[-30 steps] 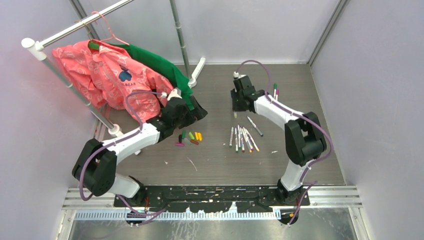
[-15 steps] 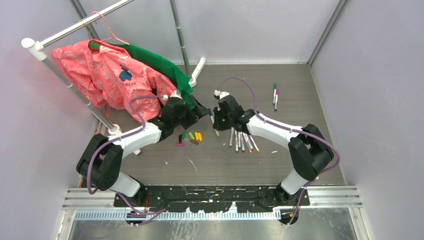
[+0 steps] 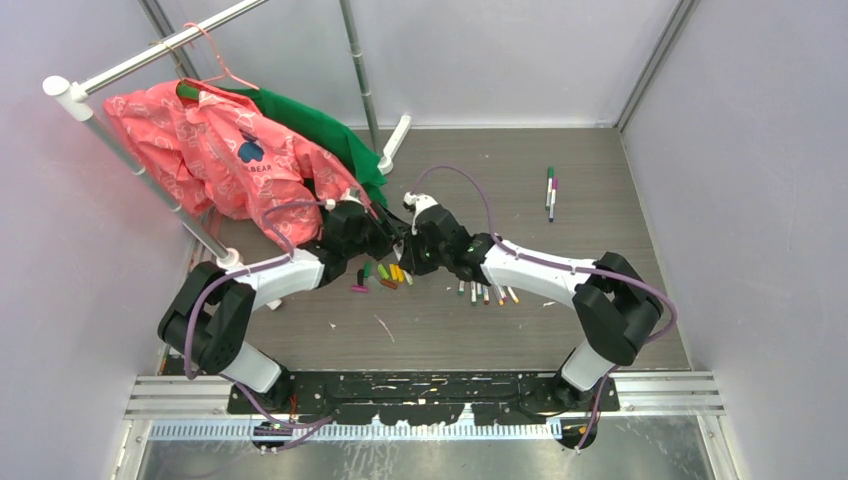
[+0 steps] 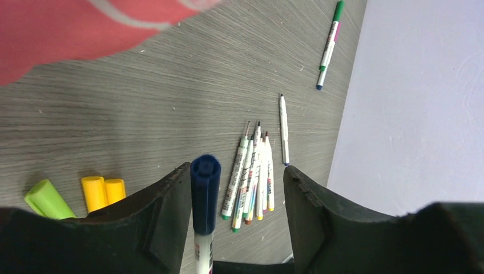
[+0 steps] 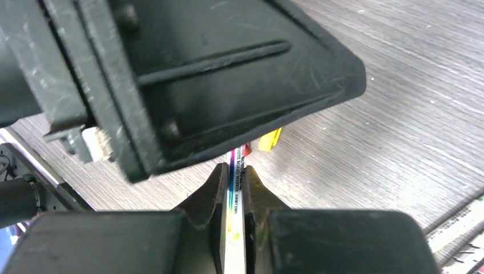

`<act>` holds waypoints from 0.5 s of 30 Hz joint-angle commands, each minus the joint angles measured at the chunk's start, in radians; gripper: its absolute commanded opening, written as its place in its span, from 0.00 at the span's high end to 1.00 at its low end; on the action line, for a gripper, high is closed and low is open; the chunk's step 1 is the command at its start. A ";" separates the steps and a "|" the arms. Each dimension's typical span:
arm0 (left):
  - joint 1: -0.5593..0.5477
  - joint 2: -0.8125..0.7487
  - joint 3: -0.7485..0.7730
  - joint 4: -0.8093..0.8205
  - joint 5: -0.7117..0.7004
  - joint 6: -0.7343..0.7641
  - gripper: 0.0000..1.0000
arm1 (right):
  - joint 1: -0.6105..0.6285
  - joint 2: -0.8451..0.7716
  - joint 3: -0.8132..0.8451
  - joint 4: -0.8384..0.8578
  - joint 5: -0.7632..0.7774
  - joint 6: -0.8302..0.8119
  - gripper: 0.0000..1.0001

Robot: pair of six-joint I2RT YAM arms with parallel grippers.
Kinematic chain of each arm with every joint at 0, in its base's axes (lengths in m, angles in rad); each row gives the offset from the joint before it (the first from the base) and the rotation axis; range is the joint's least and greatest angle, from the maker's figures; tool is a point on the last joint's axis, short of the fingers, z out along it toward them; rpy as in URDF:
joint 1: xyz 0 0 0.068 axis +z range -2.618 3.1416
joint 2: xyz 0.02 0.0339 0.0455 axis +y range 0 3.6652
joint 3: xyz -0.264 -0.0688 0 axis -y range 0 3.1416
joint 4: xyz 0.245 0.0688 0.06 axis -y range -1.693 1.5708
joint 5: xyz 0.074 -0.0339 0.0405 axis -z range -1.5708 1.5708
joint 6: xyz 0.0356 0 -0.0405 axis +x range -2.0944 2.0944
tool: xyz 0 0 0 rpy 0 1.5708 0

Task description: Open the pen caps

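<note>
My right gripper [image 5: 235, 168] is shut on a white pen barrel [image 5: 234, 228] and holds it out toward the left gripper [image 3: 392, 237]. The pen's dark blue cap [image 4: 205, 191] stands between the left jaws, right beside the left finger [image 4: 171, 200], with a wide gap to the other finger. The left gripper [image 4: 237, 171] is open, and the two grippers meet at mid-table, where the right gripper [image 3: 415, 245] shows in the top view. Loose pen caps lie below them: a green one [image 4: 47, 200], yellow ones [image 4: 93, 193] and a purple one [image 3: 359, 288].
A bunch of uncapped pens [image 4: 254, 177] lies to the right of the caps, and a single pen [image 4: 283, 130] lies just beyond it. Two capped pens [image 3: 551, 190] rest at the back right. A rack with pink and green garments [image 3: 220, 150] stands at the back left.
My right arm swung from the back of the table leftward, bringing the pen to the left gripper. The left jaws have narrowed around the blue cap.
</note>
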 commanded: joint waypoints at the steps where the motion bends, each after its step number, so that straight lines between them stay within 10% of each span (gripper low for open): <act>1: 0.017 -0.015 -0.018 0.078 0.014 -0.013 0.44 | 0.018 -0.033 -0.021 0.060 0.000 0.015 0.99; 15: 0.032 -0.056 -0.055 0.068 0.012 0.006 0.70 | 0.032 -0.068 -0.085 0.088 -0.003 0.030 0.99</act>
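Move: The blue cap of the held pen stands between the left hand's parted fingers, off-centre, about 2 cm to the left of that hand's point, 1 cm ahead and level with it. On the table some 11 cm below the left hand are two yellow caps 6 cm back and 1 cm left, a lime cap 6 cm back and 5 cm left, and a brown cap 9 cm back and 4 cm left. From the right hand, the blue cap is roughly 5 cm ahead, 2 cm left and 3 cm higher. The blue-capped pen, still pinched by the right hand, is carried back about 2 cm and down nearly as much, easing to a stop. The left hand shifts about 1.5 cm left and as much down, centring its fingers on the cap, and steadily narrows them from over half open to about a third; a grip on the cap can't yet be seen. ##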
